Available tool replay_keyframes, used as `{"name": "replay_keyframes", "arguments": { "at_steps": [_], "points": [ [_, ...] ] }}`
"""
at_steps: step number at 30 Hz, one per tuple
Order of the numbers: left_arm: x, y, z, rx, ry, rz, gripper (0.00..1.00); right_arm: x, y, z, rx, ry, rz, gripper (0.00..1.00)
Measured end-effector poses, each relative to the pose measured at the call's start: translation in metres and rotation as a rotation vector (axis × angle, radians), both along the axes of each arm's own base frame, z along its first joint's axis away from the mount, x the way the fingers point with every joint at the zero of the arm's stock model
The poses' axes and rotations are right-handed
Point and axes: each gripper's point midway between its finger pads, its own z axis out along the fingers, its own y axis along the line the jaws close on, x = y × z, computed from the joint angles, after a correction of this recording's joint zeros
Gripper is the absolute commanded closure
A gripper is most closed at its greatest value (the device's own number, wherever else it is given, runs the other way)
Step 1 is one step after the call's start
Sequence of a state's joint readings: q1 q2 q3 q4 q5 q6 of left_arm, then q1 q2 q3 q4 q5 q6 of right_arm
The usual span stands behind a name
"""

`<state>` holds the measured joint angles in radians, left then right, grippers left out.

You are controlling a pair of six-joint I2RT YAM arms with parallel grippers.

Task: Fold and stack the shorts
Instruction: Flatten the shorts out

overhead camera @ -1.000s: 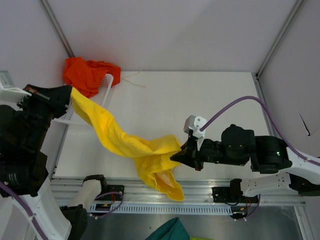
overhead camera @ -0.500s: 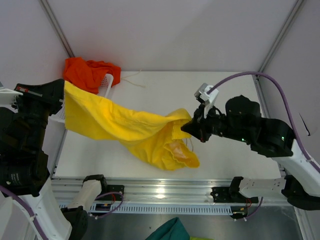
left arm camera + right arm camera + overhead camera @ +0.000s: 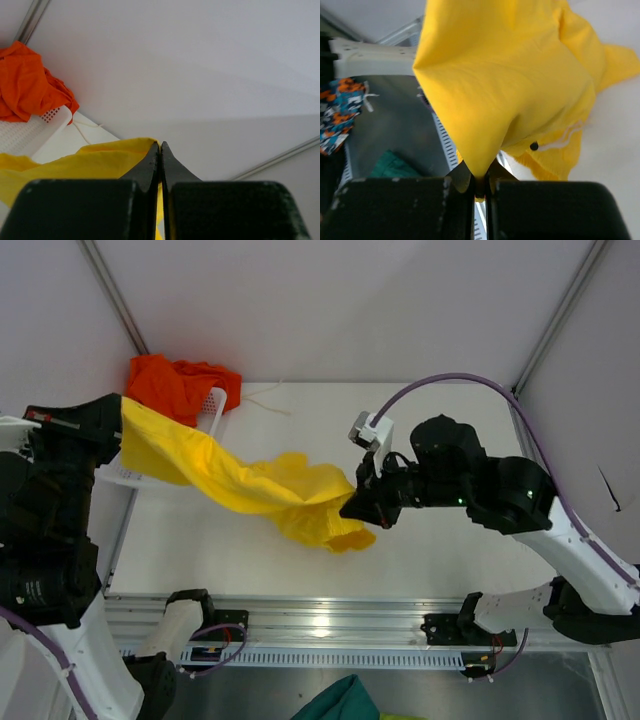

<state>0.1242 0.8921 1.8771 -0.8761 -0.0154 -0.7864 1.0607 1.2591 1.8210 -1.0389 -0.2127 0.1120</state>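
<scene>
The yellow shorts (image 3: 240, 480) hang stretched in the air between both grippers, sagging toward the table in the middle. My left gripper (image 3: 118, 412) is shut on one corner of them at the far left; the left wrist view shows the fabric (image 3: 85, 160) pinched between the closed fingers. My right gripper (image 3: 352, 508) is shut on the other end near the table's centre; in the right wrist view the yellow cloth (image 3: 510, 85) bunches out of the jaws, with a white drawstring (image 3: 565, 137) showing. The orange-red shorts (image 3: 175, 385) lie crumpled in the white basket (image 3: 212, 405) at the back left.
A teal-green cloth (image 3: 338, 702) lies below the table's near edge. A loose white string (image 3: 262, 398) lies on the table beside the basket. A metal rail (image 3: 330, 625) runs along the front edge. Frame posts stand at the back corners.
My right gripper has moved left and a little nearer with its end of the yellow shorts, so the hanging lower part has bunched up. The left gripper has stayed roughly in place.
</scene>
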Motion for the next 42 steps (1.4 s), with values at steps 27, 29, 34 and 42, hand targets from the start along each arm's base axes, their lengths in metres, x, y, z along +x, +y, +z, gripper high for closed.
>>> {"name": "replay_keyframes", "arguments": {
  "at_steps": [27, 29, 34, 42],
  "points": [
    [0.182, -0.030, -0.224, -0.114, 0.394, -0.079, 1.00, 0.201, -0.087, -0.103, 0.179, 0.536, -0.432, 1.00],
    [0.199, -0.050, -0.274, -0.099, 0.497, -0.099, 1.00, 0.224, -0.091, -0.128, 0.152, 0.570, -0.490, 1.00],
    [0.239, -0.065, -0.330, -0.098, 0.586, -0.073, 1.00, 0.319, -0.117, -0.176, 0.078, 0.580, -0.717, 0.36],
    [0.323, -0.068, -0.305, -0.054, 0.584, -0.026, 0.01, 0.435, -0.180, -0.174, -0.003, 0.319, -1.161, 0.01]
  ]
}}
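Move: Both my hands still pinch the shorts high in the air. For my left, the far table spot lies about 43 cm ahead, 12 right and 55 below; the basket is some 26 ahead and 12 left, the red cloth 37 ahead and 8 left, both around 50 lower. For my right, its own landing spot is about 46 ahead, 21 right, 40 below; the shorts' slack hangs roughly 8 left, 4 ahead and 15 below. I first swing both hands back and up, about 10 cm back with my left and 7 with my right, then whip them forward and down together over the table, some 40 cm forward, more with my right. My right also goes rightward and turns clockwise; my left tips down. Still well above the table, both open wide and let go of the shorts as I carry on forward. ##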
